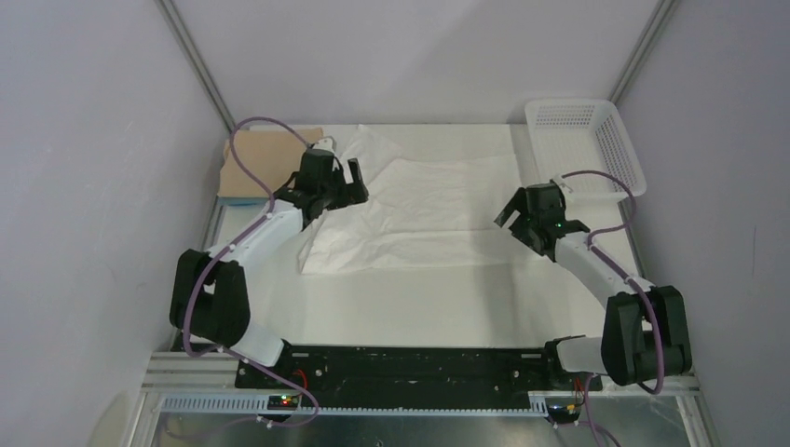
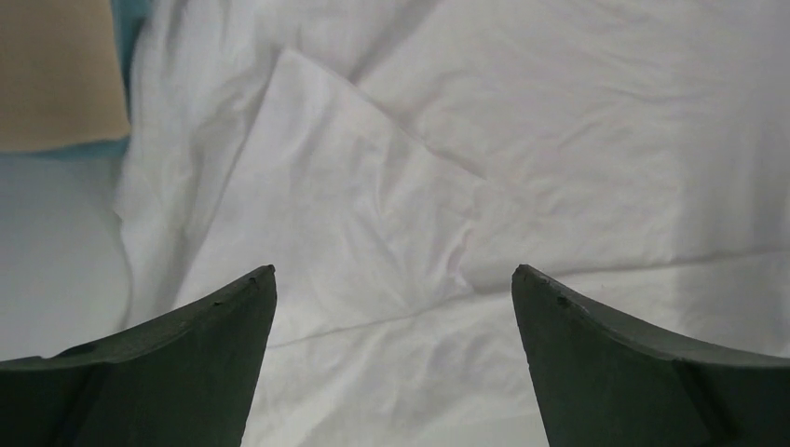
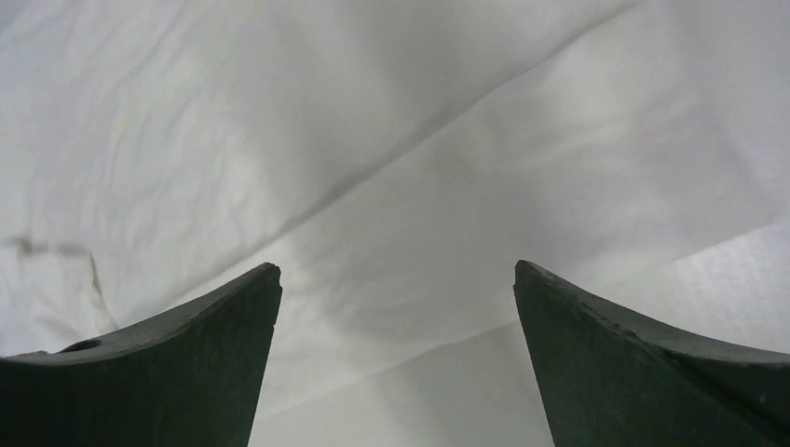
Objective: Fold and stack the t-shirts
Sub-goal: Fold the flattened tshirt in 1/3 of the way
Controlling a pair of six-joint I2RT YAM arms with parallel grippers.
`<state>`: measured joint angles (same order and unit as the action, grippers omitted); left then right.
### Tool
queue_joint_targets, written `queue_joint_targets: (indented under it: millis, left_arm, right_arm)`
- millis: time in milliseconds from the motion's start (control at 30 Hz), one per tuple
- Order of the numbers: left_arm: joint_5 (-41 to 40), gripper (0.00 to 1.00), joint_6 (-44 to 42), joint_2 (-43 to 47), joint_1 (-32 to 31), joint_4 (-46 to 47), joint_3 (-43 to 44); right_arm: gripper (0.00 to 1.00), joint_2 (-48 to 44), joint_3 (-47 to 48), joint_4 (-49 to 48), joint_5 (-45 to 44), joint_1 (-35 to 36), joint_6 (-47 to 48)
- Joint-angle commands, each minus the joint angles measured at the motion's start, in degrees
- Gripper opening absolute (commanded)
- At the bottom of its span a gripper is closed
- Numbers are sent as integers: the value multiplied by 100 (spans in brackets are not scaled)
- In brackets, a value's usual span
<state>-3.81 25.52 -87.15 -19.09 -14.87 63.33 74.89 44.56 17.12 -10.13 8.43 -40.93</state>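
A white wrinkly t-shirt (image 1: 419, 209) lies spread on the table's middle; it fills the left wrist view (image 2: 419, 186) and the right wrist view (image 3: 373, 168). A folded tan t-shirt (image 1: 270, 158) lies on a light blue one (image 1: 238, 197) at the far left; their corner shows in the left wrist view (image 2: 56, 74). My left gripper (image 1: 347, 179) is open and empty above the white shirt's left part. My right gripper (image 1: 510, 212) is open and empty above the shirt's right edge.
A white perforated plastic basket (image 1: 585, 140) stands at the back right corner. The table (image 1: 419, 298) is white. Grey walls close in the left, right and back sides. The arm bases sit at the near edge.
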Motion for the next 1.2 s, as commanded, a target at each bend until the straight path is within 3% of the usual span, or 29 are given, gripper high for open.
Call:
queue_joint_targets:
  millis: [0, 167, 300, 467, 733, 933, 1167]
  left_arm:
    - [680, 100, 494, -108, -51, 166, -310]
    - [999, 100, 660, -854, -56, 233, -312]
    - [935, 100, 749, -1095, -53, 264, -483]
    - [766, 100, 838, -928, -55, 310, -1099]
    - [410, 100, 1375, 174, -457, 352, -2771]
    - [195, 100, 2477, 1508, -1104, 223, -4070]
    - [-776, 100, 3429, 2861, -2130, -980, -4446]
  right_arm:
    - [99, 418, -59, -493, 481, 352, 68]
    - [99, 1255, 284, -1110, 1015, 365, 227]
    - [99, 1815, 471, -906, 1289, 394, 292]
    - [100, 1701, 184, -440, 1018, 400, 194]
    - [99, 401, -1122, 176, 1054, 467, -113]
    - [99, -1433, -2119, 915, 1134, 538, -452]
    - [99, -3165, -2539, 1946, 1103, 896, -911]
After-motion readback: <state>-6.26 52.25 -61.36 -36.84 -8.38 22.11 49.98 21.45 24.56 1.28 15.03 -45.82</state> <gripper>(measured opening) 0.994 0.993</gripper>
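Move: The t-shirt's fold line is the place to press. Its left part is about 12 cm below the left hand, 4 cm back and 1 cm right; its right part is some 6 cm below the right hand, 6 cm left and 3 cm ahead. The folded stack is roughly 21 cm left and 12 cm ahead of the left hand. The white basket is about 24 cm ahead and 12 cm right of the right hand. The t-shirt, already folded a third over, is pressed down by the tips of both open grippers and dragged back towards the robot for some 15 cm. Before that, the left hand sinks, tilting down and easing back, while the right swings left, down and slightly forward onto the cloth; both then draw level backwards, fingers staying wide open. ##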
